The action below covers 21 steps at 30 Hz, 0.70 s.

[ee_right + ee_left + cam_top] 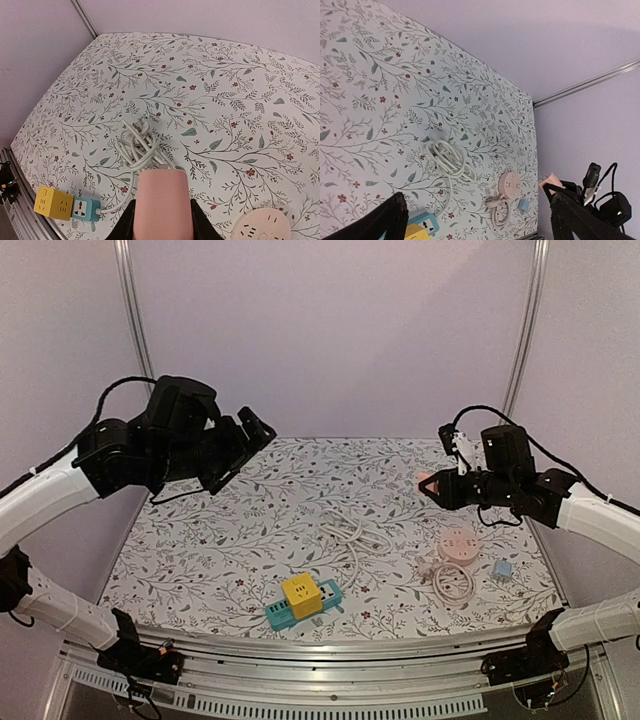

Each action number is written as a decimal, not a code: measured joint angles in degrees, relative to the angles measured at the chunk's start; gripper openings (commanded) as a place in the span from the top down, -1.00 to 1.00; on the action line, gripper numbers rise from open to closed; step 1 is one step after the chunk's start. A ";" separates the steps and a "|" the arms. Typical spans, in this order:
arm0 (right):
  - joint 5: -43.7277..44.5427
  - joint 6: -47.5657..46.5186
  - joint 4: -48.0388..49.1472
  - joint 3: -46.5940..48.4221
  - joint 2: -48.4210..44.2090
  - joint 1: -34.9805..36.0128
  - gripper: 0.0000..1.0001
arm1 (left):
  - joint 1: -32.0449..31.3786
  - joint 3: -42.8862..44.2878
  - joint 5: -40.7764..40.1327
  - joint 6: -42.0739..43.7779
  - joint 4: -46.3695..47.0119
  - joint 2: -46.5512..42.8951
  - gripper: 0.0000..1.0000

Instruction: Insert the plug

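Note:
My right gripper [432,487] is shut on the pink plug [165,205] and holds it in the air over the right side of the table; its prongs show in the left wrist view [551,181]. Under it and further forward lies a round pink socket [458,545] with its coiled pink cord [452,583]. A teal power strip [305,607] with a yellow cube socket [301,594] on it sits near the front edge. My left gripper [240,452] hangs high over the table's left side, open and empty.
A bundle of white cable [345,532] lies mid-table and runs to the teal strip. A small blue adapter [501,568] sits right of the pink socket. Purple walls close in the floral table top [200,540] on three sides.

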 measured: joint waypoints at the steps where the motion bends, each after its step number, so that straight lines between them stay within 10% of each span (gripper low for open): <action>1: -0.07 -0.11 -0.09 -0.15 -0.24 0.00 1.00 | 0.00 -0.04 -1.55 2.32 -1.66 -1.46 -0.99; 21: -2.43 -1.90 -1.97 -1.36 -2.84 0.00 1.00 | 5.31 0.28 -7.04 40.85 -15.04 -14.19 -0.99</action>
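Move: The right hand still holds the pink plug. The pink round socket, its likely goal, lies about 6 cm ahead, 13 cm right and 24 cm below; the blue cube is roughly 11 cm to the right of the socket and 8 cm nearer. From the right hand, the white cord coil lies some 10 cm ahead and 14 cm left, the yellow cube about 12 cm back and 27 cm left. From the empty left hand, the socket is around 9 cm ahead, 47 cm right and 34 cm below. With its fingers still wide open and empty, the left hand keeps withdrawing from the pink plug, going about 11 cm to its left and rising a little, while the wrist rolls some 35 degrees, left side up, and tips slightly upward, slowing towards the end. The right hand keeps its grip on the plug and holds it high over the table, easing back only a centimetre or two with hardly any turn. ##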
